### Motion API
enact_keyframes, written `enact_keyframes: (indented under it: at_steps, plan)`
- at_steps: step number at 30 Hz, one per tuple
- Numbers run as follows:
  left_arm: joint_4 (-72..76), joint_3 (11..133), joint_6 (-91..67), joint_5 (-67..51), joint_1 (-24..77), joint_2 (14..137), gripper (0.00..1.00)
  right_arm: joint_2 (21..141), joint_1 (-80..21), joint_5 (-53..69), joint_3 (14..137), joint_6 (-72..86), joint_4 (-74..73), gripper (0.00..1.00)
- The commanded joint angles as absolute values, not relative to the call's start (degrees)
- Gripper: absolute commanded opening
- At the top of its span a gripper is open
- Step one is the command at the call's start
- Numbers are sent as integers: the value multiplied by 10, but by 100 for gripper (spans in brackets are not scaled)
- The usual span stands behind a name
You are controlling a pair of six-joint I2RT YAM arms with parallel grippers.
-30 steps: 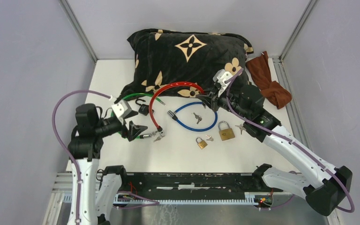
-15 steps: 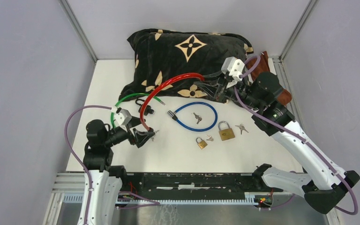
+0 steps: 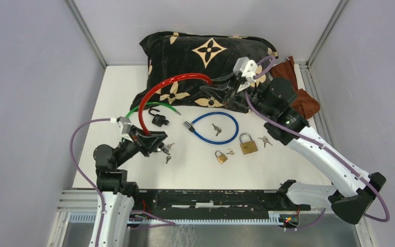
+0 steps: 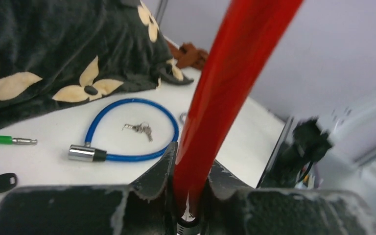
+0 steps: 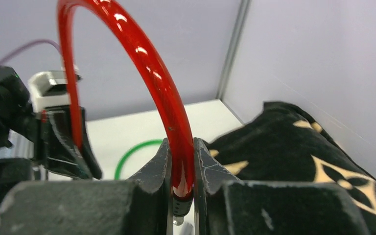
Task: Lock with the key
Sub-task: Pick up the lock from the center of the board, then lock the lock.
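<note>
A red cable lock (image 3: 169, 80) arches above the table between my two grippers. My left gripper (image 3: 157, 140) is shut on its lower left end; in the left wrist view the red cable (image 4: 225, 83) rises from between the fingers of my left gripper (image 4: 192, 161). My right gripper (image 3: 217, 95) is shut on the other end, over the pillow's front edge. In the right wrist view the red cable (image 5: 161, 93) runs into my right gripper (image 5: 181, 152), its black-and-metal tip showing below. A small bunch of keys (image 3: 167, 150) sits just right of the left gripper.
A blue cable lock (image 3: 213, 128) with keys (image 3: 216, 128) inside its loop lies mid-table. Two brass padlocks (image 3: 248, 144) (image 3: 220, 156) and loose keys (image 3: 264, 140) lie in front of it and to its front right. A green cable lock (image 3: 144, 106), a black lock body (image 3: 158, 121), a black pillow (image 3: 205, 56) and a brown cloth (image 3: 295, 92) are behind.
My left gripper has shut on the red cable's lower end. The right gripper carried its end up and left, so the red arch now stands higher and further left.
</note>
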State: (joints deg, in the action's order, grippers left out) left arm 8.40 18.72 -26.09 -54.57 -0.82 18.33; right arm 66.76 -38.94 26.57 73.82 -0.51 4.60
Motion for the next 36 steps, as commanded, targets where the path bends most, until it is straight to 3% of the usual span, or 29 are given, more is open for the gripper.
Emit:
enact_keyframes:
  at_steps: [1, 5, 13, 21, 36]
  plan:
    - [282, 189, -565, -402, -10, 191, 2, 657, -506, 136, 691, 43, 273, 0]
    - [331, 201, -699, -318, -9, 201, 2, 697, -563, 117, 654, 109, 442, 0]
    - [120, 211, -870, -166, -26, 155, 2, 808, -650, 172, 722, 5, 473, 0]
    - [6, 200, -928, -141, -26, 145, 2, 917, -650, 268, 778, -11, 467, 0]
    - [-36, 187, -956, -137, -26, 144, 2, 963, -620, 329, 745, -11, 480, 0]
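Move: The right hand holds the plain end of the red cable; the lock head at its other end lies about 16 cm to this hand's left, 13 cm back and 19 cm lower. The left hand grips the cable just above that lock head, and the plain end is some 18 cm to its right, 13 cm ahead and 12 cm higher. From the left hand, the green cable's lock head lies 3 cm ahead and the black padlock 17 cm ahead, both straight on and 20 cm lower. The blue cable's loop is 3 cm right of the right hand, 2 cm ahead and 35 cm below. The right hand keeps its pinch on the plain end and carries it about 20 cm left towards the lock head, drawing back some 8 cm mostly early on and sinking about 7 cm in the later part, while it swings counter-clockwise until its fingers point left. The left hand keeps its grip beside the lock head, moves left and forward while rising about 9 cm and then sinking most of that again, and rolls its left side far down while turning to point forward, which lays the lock head over to the right under the incoming end. ##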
